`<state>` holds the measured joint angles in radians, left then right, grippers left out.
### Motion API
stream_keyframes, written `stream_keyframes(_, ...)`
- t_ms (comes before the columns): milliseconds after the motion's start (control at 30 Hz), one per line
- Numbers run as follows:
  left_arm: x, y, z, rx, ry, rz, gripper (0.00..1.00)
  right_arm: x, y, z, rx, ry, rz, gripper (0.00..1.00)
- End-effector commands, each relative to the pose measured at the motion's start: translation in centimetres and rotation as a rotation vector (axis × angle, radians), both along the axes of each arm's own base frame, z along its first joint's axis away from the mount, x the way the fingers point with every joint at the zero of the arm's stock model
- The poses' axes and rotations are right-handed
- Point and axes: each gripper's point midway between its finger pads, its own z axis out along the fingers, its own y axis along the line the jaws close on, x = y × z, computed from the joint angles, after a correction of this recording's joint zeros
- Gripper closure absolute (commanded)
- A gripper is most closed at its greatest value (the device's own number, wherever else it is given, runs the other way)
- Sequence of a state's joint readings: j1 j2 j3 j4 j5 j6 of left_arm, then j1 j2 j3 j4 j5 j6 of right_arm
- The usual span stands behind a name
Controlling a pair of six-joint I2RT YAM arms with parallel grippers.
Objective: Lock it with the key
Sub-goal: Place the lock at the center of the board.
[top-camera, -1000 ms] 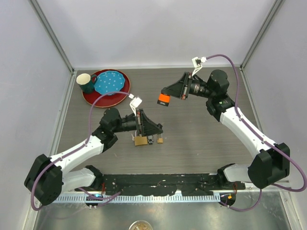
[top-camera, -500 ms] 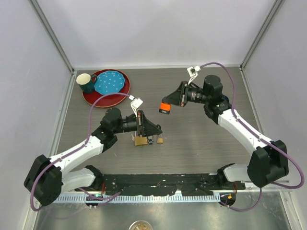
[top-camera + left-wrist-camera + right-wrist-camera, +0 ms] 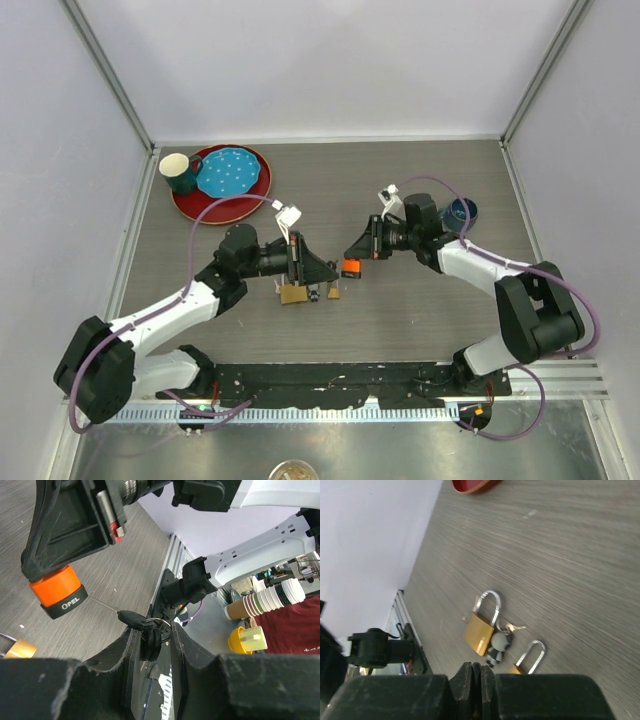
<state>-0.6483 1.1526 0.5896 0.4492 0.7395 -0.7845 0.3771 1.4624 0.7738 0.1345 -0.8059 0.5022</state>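
Note:
My left gripper [image 3: 318, 270] is shut on a bunch of black-headed keys [image 3: 149, 632] on a ring. One thin key shaft points at an orange cylinder [image 3: 56, 591] with a black band marked OPEL and reaches its black end. My right gripper [image 3: 350, 258] is shut on that orange cylinder [image 3: 351, 268] and holds it above the table, right of the left gripper. Below them lie a large brass padlock [image 3: 481, 630] and a small brass padlock [image 3: 527, 660], both with closed shackles. A grey figure fob [image 3: 498, 647] and a small key [image 3: 515, 627] lie between them.
A red plate [image 3: 190, 205] at the back left carries a blue dotted plate [image 3: 232, 172] and a dark green cup [image 3: 180, 172]. A dark blue cup [image 3: 462, 212] stands behind the right arm. Metal frame posts and white walls enclose the table.
The right gripper has carried the orange cylinder down to just beside the left gripper's key. The left arm has hardly moved.

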Motion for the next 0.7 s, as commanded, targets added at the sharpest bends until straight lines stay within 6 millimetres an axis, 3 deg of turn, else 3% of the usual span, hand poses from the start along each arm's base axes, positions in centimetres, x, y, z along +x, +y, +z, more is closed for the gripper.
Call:
stream_keyframes(0,0.4,-0.4,1.5,-0.027,-0.049,-0.004,1.0,0.9,-0.5,-2.5,-0.054,-0.006,-0.03,0.99)
stream_keyframes(233,0.5,-0.6,1.1,-0.024,-0.031,-0.008,1.0,0.7,-0.9,-7.9,-0.127,0.114,-0.036,0.99)
stream_keyframes(667,0.7,-0.9,0.8,-0.01,-0.018,-0.019,1.0,0.3,-1.8,-11.8,-0.232,0.204,-0.031,0.98)
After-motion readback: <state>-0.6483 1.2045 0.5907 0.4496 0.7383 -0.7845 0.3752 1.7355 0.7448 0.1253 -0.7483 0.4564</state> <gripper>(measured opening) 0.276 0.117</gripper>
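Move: The right hand, holding the orange lock, has its spot on the bare board some 12 cm below and about 4 cm nearer the base, 1 cm to its right. The small padlock lies about 4 cm back and 4 cm left of the hand, the keyring doll about 5 back and 8 left, the big brass padlock about 4 back and 12 left, all equally low. From the left hand, that spot is some 4 cm ahead, 5 right and 20 below. The right hand carries the orange lock on down, nearly straight, by about 11 cm onto the board just right of the small padlock, then stays there with its fingers still shut on the lock. On the way its wrist rolls some 15 degrees, bringing the lock body flatter, while the fingers dip a little more steeply; the left hand keeps its hold on the key and sinks slowly by a centimetre or two. ##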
